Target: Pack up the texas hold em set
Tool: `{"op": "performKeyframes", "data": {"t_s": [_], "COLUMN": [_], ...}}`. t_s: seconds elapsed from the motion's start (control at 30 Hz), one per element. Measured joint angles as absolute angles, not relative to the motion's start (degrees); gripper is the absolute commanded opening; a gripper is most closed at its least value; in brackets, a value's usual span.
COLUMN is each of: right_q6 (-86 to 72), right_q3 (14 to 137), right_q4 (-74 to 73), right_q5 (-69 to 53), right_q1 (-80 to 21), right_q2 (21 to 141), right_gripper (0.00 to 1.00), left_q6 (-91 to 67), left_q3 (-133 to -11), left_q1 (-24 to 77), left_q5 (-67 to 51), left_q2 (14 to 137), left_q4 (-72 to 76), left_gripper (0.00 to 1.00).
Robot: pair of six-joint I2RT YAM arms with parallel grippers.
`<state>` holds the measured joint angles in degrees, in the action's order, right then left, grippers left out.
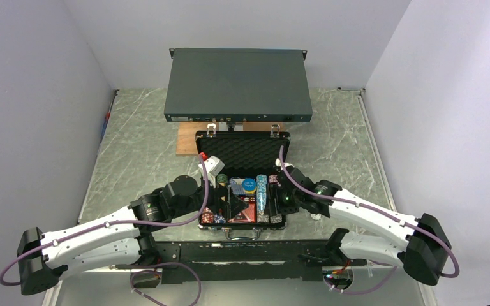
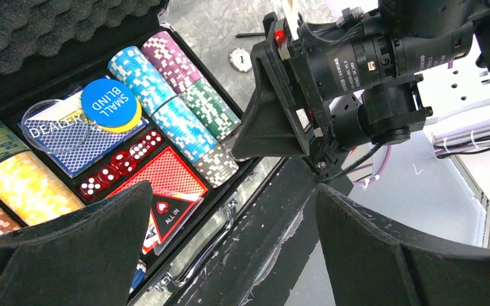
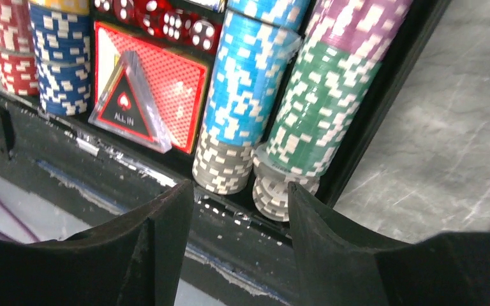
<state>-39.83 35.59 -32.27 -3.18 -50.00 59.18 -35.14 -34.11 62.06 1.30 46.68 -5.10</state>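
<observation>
The texas hold em set is a black case (image 1: 284, 224) lying open at the table's middle, its foam-lined lid (image 1: 242, 152) tilted back. Inside are rows of coloured chips (image 2: 166, 111), a blue "small blind" disc (image 2: 108, 102), red dice (image 2: 118, 162), a red card deck (image 2: 166, 175) and an "all in" triangle (image 3: 126, 105). My left gripper (image 1: 235, 205) hovers open over the tray's front middle, nothing between its fingers. My right gripper (image 1: 285, 194) stands open over the tray's right front corner, just in front of the white chips (image 3: 281, 191) that end the green row.
A large dark grey flat box (image 1: 238, 86) rests behind the case, partly on a wooden board (image 1: 187, 139). One loose chip (image 2: 240, 58) lies on the marble table right of the case. The case's metal handle (image 2: 194, 233) faces the black rail at the near edge.
</observation>
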Motion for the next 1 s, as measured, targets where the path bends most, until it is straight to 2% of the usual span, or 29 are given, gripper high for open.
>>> {"op": "performKeyframes", "data": {"t_s": [0.27,0.43,0.57,0.67,0.73,1.0], "right_q6": [-39.09,-38.33,-38.57,-39.18,-39.59,-41.39], "right_q3": [38.79,39.27,37.85,35.2,33.67,32.27], "right_q4": [-35.68,-38.04,-37.78,-37.58,-37.76,-37.41], "right_q5": [1.63,0.05,-4.62,-7.42,-8.03,-7.55], "right_q1": [-49.91,-49.87,-49.84,-49.95,-50.39,-52.9], "right_q2": [58.28,56.4,56.55,56.55,56.55,56.55], "right_gripper": [0.61,0.38,0.13,0.03,0.0,0.0], "left_q6": [-34.63,-34.54,-34.52,-34.54,-34.54,-34.7], "left_q3": [-34.11,-34.11,-34.11,-34.11,-34.11,-34.11], "left_q1": [62.04,61.78,61.6,61.54,61.52,61.41], "left_q5": [1.32,1.3,1.3,1.3,1.3,0.95], "left_q2": [46.65,46.61,46.61,46.61,46.61,46.63], "left_q4": [-5.19,-5.17,-5.17,-5.06,-4.99,-4.99], "left_gripper": [0.99,0.99,0.99,0.99,0.99,0.99]}}
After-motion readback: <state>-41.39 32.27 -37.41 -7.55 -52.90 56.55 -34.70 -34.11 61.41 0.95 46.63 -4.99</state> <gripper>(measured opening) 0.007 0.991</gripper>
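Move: The last grey-and-white chips, one still tilted up against the green stack, lie in the case's near right corner, about 4 cm below the right hand and roughly 1 cm back and 1 cm to its right. The green stack is some 5 cm beyond them in the same column; the grey stack is about 4 cm to their left, level with them, and the red cards some 11 cm left and 1 cm farther out. From the left hand, the chips lie about 13 cm right, 4 cm back and 17 cm below. The right hand, its half-open fingers around the near ends of the two right-hand chip columns, first carries on forward about 1.5 cm while rising some 2 cm, one finger seemingly still at the tilted chip. It then reverses, drawing back about 5.5 cm and sinking 3.5 cm towards the case's front edge; on the way the fingers shut completely on nothing and the fingertips swing some 10 degrees back towards the base. ##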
